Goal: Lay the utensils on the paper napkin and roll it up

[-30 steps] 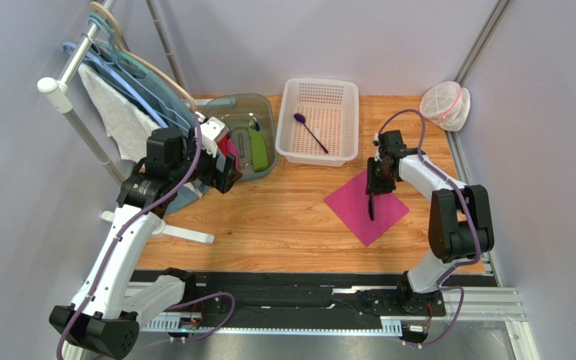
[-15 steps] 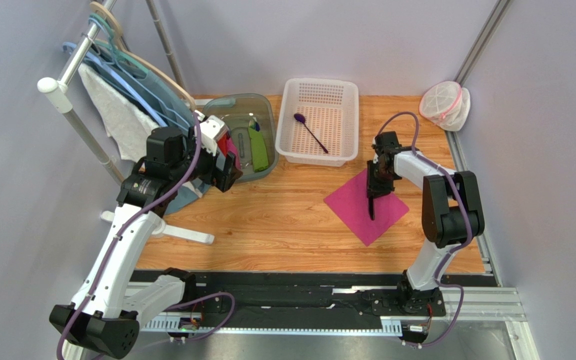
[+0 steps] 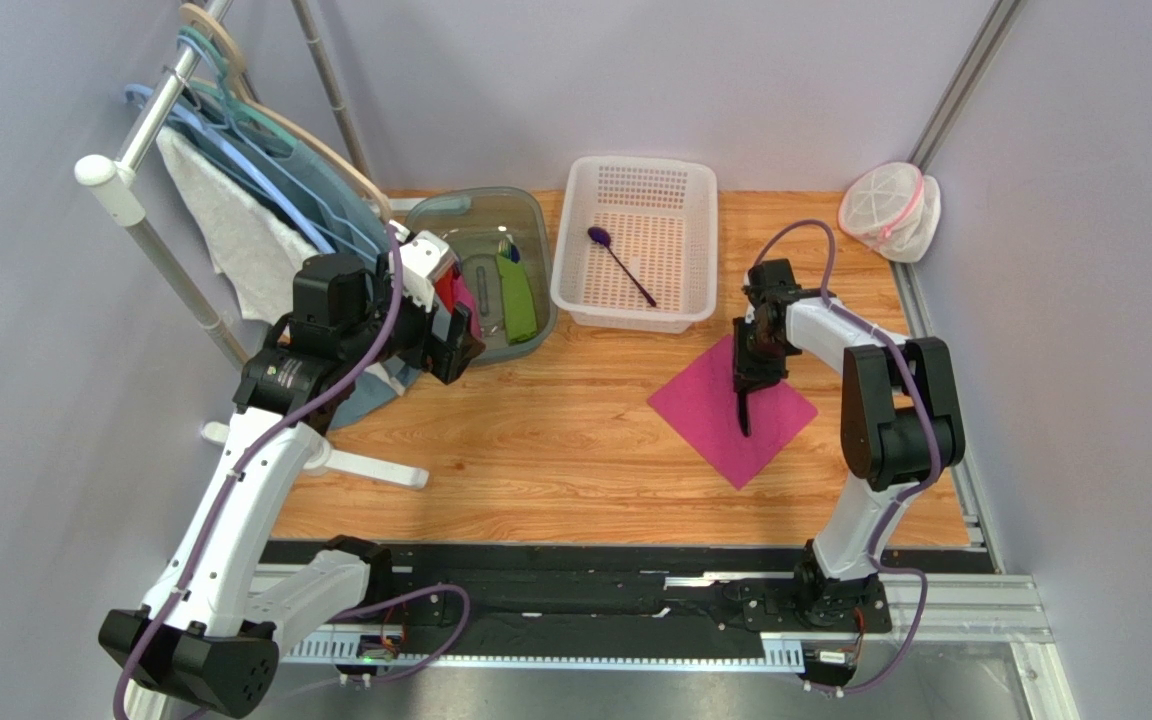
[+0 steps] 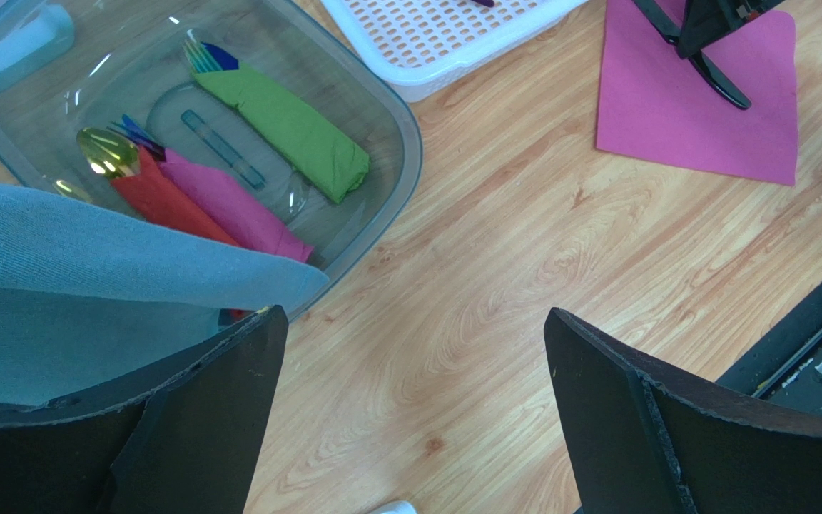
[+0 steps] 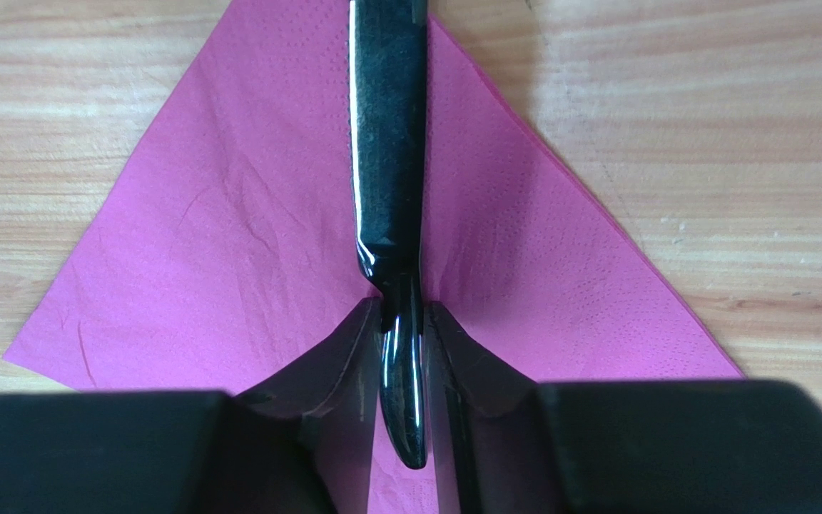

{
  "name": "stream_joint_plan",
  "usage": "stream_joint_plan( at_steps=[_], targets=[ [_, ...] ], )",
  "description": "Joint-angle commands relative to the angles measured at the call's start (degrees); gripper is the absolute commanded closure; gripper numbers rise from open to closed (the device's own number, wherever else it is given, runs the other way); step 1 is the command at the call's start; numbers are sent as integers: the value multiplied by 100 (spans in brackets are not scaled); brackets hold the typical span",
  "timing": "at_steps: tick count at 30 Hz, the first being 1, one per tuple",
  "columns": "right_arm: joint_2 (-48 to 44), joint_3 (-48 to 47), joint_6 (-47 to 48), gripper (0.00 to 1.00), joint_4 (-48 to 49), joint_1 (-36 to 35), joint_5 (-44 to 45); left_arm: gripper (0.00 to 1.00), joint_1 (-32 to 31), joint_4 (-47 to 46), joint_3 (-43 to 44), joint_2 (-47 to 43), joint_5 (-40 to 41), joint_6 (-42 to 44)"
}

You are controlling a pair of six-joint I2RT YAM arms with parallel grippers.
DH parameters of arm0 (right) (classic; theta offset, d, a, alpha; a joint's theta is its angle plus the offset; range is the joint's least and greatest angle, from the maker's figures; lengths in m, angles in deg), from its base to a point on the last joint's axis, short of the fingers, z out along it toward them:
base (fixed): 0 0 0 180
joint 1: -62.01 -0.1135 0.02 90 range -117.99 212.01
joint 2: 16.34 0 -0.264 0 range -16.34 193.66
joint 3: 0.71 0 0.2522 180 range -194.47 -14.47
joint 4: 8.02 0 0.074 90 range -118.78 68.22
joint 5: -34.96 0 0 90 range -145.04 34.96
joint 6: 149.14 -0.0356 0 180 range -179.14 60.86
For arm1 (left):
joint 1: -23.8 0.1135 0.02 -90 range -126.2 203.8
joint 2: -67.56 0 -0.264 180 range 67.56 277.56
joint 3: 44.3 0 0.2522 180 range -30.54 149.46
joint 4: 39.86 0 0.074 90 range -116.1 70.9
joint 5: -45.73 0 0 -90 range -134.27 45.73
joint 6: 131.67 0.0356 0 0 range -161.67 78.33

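Observation:
The magenta paper napkin [image 3: 699,416] lies as a diamond on the wooden table, right of centre. My right gripper [image 3: 748,372] is shut on the handle of the black knife [image 3: 743,408]. In the right wrist view the knife [image 5: 389,139] runs straight out from the right gripper [image 5: 402,321] along the napkin [image 5: 222,246]. I cannot tell whether the blade touches the paper. The purple spoon [image 3: 620,263] lies in the white basket [image 3: 642,165]. My left gripper [image 3: 462,353] hangs open over bare wood [image 4: 413,316], far from the napkin [image 4: 683,118].
A clear tub [image 3: 530,203] left of the basket holds green, pink and red rolled bundles [image 4: 287,123]. A hanger rack with cloths [image 3: 237,165] stands at the far left. A blue cloth [image 4: 83,257] drapes by the left fingers. A white mesh bag sits in the back right corner.
The right arm's elbow has swung inward and its gripper has shifted slightly, still holding the knife over the napkin. The left arm has not moved.

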Motion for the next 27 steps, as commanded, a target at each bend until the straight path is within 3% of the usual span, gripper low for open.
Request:
stream_joint_plan(
  at_steps=[1, 5, 6, 19, 27],
  targets=[
    [228, -135, 13, 77, 177, 32, 139, 1, -22, -82, 194, -24, 5, -11],
    [-9, -205, 13, 99, 142, 15, -28, 1, -22, -65, 194, -6, 14, -10],
    [-53, -223, 4, 100, 115, 23, -63, 1, -22, -73, 203, -6, 14, -28],
    [-871, -170, 110, 100, -87, 15, -90, 1, -22, -161, 194, 38, -39, -204],
    [-766, 85, 31, 100, -61, 23, -204, 1, -22, -170, 186, 47, -57, -283]
  ],
)
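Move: The black knife lies on the napkin between the right fingers, set astride its neck, its middle about 4 cm ahead and level with the hand. The napkin's centre is some 2 cm back and 1 cm to the left, just beneath. The white basket stands roughly 24 cm ahead and 16 cm left, the purple spoon in it about 21 ahead and 19 left. From the left hand the knife is some 9 cm ahead, 41 right and 27 below. The right fingers, already either side of the knife, close the last of their gap and pinch it at the neck of its handle. Then, keeping that grip, the hand rises about 4 cm off the napkin, its fingertips swinging some 5 degrees forward. ##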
